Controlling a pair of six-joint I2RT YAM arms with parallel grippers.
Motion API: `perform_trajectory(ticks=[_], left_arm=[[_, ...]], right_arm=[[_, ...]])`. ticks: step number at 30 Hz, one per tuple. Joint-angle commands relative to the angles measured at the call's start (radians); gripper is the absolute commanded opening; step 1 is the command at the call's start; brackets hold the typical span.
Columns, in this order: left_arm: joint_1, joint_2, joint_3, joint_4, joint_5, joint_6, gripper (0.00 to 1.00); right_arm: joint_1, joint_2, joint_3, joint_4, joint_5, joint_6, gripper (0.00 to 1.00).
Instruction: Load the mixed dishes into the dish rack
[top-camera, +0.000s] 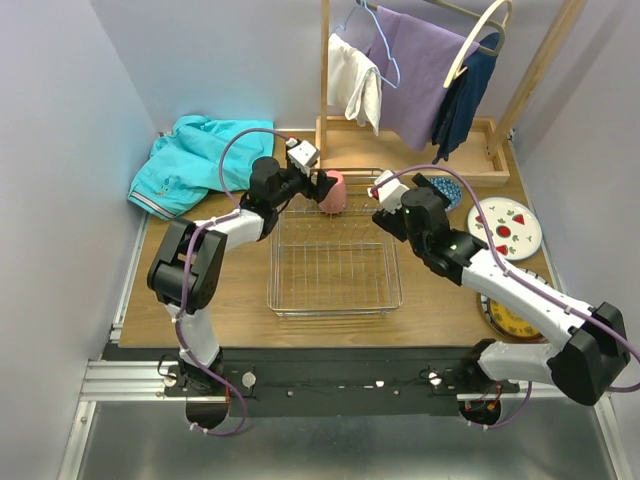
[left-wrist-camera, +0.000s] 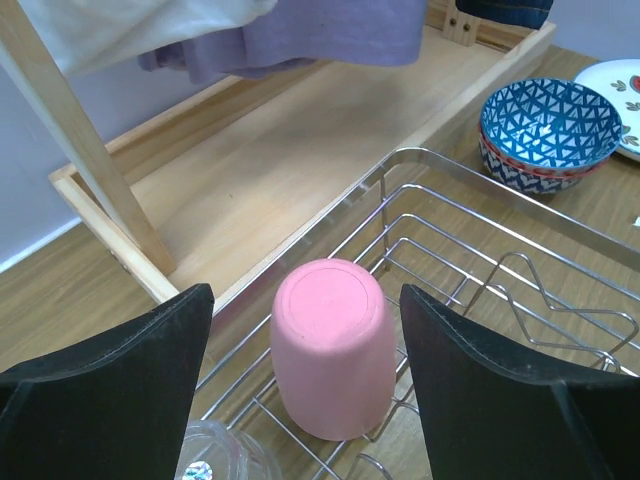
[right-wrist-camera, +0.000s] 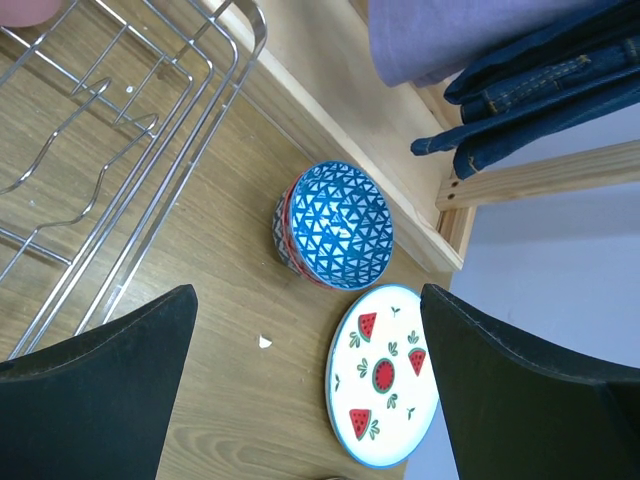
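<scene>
A pink cup (left-wrist-camera: 333, 345) stands upside down on the wire bottom of the dish rack (left-wrist-camera: 450, 160), at its far edge (top-camera: 333, 192). My left gripper (left-wrist-camera: 305, 300) is open around the cup, with a gap on each side. A small clear glass (left-wrist-camera: 215, 455) shows at the bottom of the left wrist view, beside the cup. My right gripper (right-wrist-camera: 308, 320) is open and empty above the table, right of the rack. Ahead of it a blue-patterned bowl (right-wrist-camera: 335, 225) is nested in a red-banded bowl, next to a white plate (right-wrist-camera: 385, 375) with red fruit motifs.
A wooden clothes rack (top-camera: 410, 150) with hanging garments stands behind the dish rack, its base tray close to the rim. A turquoise garment (top-camera: 190, 160) lies at the back left. A yellow plate (top-camera: 510, 320) lies partly under my right arm.
</scene>
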Motion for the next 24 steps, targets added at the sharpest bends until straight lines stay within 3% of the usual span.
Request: perform_trajectory(ticks=[1, 4, 7, 11, 13, 14, 15, 16, 17, 18, 22, 23, 24], left_arm=[[-0.009, -0.069, 0.032, -0.068, -0.031, 0.024, 0.84], [-0.012, -0.129, 0.065, -0.144, -0.008, 0.006, 0.84], [-0.014, -0.201, 0.104, -0.253, -0.008, 0.001, 0.83], [-0.014, -0.313, 0.136, -0.484, -0.08, -0.044, 0.81], [-0.014, -0.373, 0.133, -0.554, -0.123, -0.039, 0.8], [-0.014, -0.389, 0.132, -0.621, -0.135, -0.039, 0.76], [-0.014, -0.419, 0.13, -0.651, -0.143, -0.03, 0.74], [-0.014, -0.435, 0.119, -0.678, -0.149, -0.025, 0.73], [-0.012, -0.452, 0.11, -0.723, -0.169, -0.022, 0.67], [-0.012, -0.487, 0.101, -0.743, -0.178, -0.019, 0.63], [-0.011, -0.548, 0.073, -0.899, -0.184, 0.048, 0.38], [-0.011, -0.557, 0.07, -0.959, -0.186, 0.062, 0.17], [-0.009, -0.566, 0.066, -0.99, -0.195, 0.079, 0.1]], right_arm=[[-0.004, -0.046, -0.008, 0.001, -0.018, -0.002, 1.0], [-0.004, -0.064, -0.016, 0.01, -0.028, 0.034, 0.99], [-0.004, -0.049, -0.007, 0.018, -0.086, 0.075, 0.84], [-0.005, 0.057, 0.097, 0.009, -0.108, 0.132, 0.73], [-0.008, 0.141, 0.145, 0.001, -0.096, 0.168, 0.56], [-0.008, 0.166, 0.185, -0.003, -0.103, 0.182, 0.43], [-0.011, 0.187, 0.208, 0.001, -0.11, 0.214, 0.21], [-0.017, 0.209, 0.22, 0.01, -0.122, 0.227, 0.12], [-0.019, 0.238, 0.231, 0.038, -0.161, 0.234, 0.03], [-0.017, 0.256, 0.252, 0.05, -0.177, 0.241, 0.01], [-0.017, 0.342, 0.333, 0.064, -0.238, 0.242, 0.01], [-0.017, 0.362, 0.352, 0.061, -0.252, 0.244, 0.01], [-0.017, 0.397, 0.37, 0.056, -0.255, 0.25, 0.01]])
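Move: The pink cup, already let go and bottom-up in the dish rack, lies about 7 cm below the open left fingers, roughly 1 cm ahead and 2 cm to their right; the glass stands some 8 cm to the left of the cup, level with it. From the right hand the cup is about 11 cm ahead, 14 cm left and 10 cm lower. The blue bowl is some 9 cm ahead of the right hand, 10 cm to its right and 14 cm below. Lift the left gripper clear of the pink cup, some 13 cm up, then increasingly back and to the left, narrowing its fingers to under half open. Meanwhile bring the right gripper in over the rack's right side towards the cup, about 9 cm left and forward after a slight rise, shutting its empty fingers fully and rolling its left side up some 15 degrees; end short of the cup. ##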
